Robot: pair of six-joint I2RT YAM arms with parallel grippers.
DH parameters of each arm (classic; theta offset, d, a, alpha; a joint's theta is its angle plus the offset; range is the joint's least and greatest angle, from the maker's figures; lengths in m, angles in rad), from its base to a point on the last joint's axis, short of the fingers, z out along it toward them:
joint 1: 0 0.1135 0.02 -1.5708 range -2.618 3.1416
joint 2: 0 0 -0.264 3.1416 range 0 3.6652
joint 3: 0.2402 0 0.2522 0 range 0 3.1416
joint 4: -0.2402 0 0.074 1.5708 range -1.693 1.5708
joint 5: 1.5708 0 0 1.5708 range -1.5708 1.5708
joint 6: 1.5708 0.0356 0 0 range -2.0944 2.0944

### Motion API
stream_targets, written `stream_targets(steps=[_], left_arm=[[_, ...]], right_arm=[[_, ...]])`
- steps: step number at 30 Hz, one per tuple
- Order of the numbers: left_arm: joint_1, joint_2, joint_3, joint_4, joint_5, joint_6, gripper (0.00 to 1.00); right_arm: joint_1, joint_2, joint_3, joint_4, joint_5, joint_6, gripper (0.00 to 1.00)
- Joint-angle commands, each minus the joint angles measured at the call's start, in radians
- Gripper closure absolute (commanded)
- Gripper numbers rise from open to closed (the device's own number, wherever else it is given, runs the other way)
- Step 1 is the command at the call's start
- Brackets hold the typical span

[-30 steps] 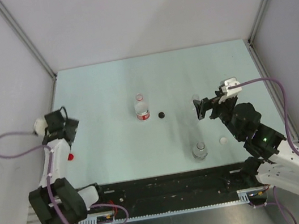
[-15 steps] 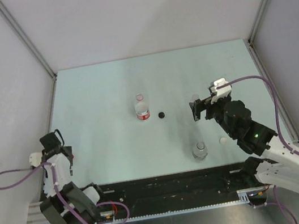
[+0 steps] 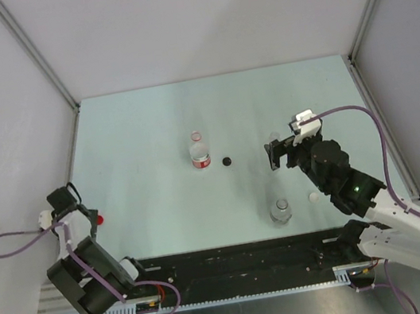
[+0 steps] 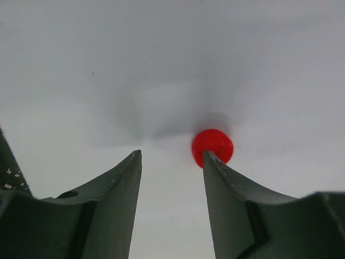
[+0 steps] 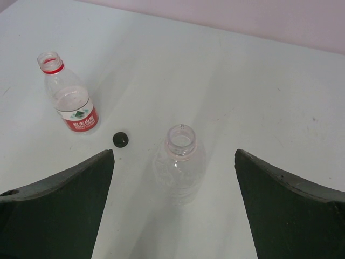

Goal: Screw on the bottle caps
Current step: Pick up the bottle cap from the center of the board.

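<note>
The red cap lies on the table just past the tip of my left gripper's right finger, which covers its near edge. My left gripper is open, its jaws fairly narrow with only bare table between them; from above it sits by the table's left edge, next to the red cap. My right gripper is wide open, and an uncapped clear bottle stands between and ahead of its fingers. The labelled bottle, the black cap, another clear bottle and the whitish cap stand apart.
The left wall panel rises close beside my left arm. A black rail runs along the near edge of the table. My right gripper hangs by the far clear bottle.
My left arm drew back toward the near left and came down by the red cap, its jaws narrowing. My right gripper edged slightly left toward the clear bottle.
</note>
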Motion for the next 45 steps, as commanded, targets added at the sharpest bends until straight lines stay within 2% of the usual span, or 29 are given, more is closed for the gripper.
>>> stream_targets(steps=[1,15,20,29,34,36,37,41,45], left_arm=[[0.009,-0.062,-0.019,0.093,0.043,0.074,0.46],[0.009,0.08,0.007,0.152,0.074,0.154,0.53],[0.008,0.139,0.003,0.212,0.158,0.191,0.54],[0.007,0.167,-0.009,0.226,0.18,0.221,0.61],[-0.009,0.181,-0.012,0.228,0.193,0.235,0.73],[-0.012,0.178,-0.015,0.226,0.196,0.237,0.91],[-0.013,0.172,-0.018,0.226,0.201,0.238,0.96],[-0.016,0.136,-0.023,0.229,0.247,0.247,1.0],[-0.043,0.023,-0.04,0.255,0.379,0.208,1.0]], right_arm=[[-0.004,-0.004,0.007,0.037,0.016,-0.017,0.01],[-0.004,-0.013,0.007,0.033,0.01,-0.02,0.01],[-0.004,-0.013,0.007,0.026,0.002,-0.022,0.01],[-0.005,-0.021,0.007,0.021,0.015,-0.022,0.01],[-0.004,-0.03,0.007,0.015,0.02,-0.018,0.01],[-0.004,-0.034,0.007,0.015,0.022,-0.017,0.01],[-0.004,-0.036,0.007,0.016,0.022,-0.016,0.01],[-0.005,-0.045,0.007,0.02,0.004,-0.008,0.01],[-0.005,-0.065,0.007,0.037,-0.037,0.042,0.01]])
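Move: The red cap lies on the board close to the left fingertips: about 3 cm ahead of the left hand, neither left nor right of it, and some 2 cm below. Nothing else stands near it. From the right hand, waiting wide open, that cap is far off to the left, roughly 50 cm, some 4 cm nearer the base and about 25 cm below. The red cap is met low over the board: the left hand rises a touch, sinks to about 1 cm below its starting height, and creeps forward some 5 cm in all, turning clockwise by about 15 degrees. Late on, the half-open fingers close fully, their tips pinching the cap's near rim. ##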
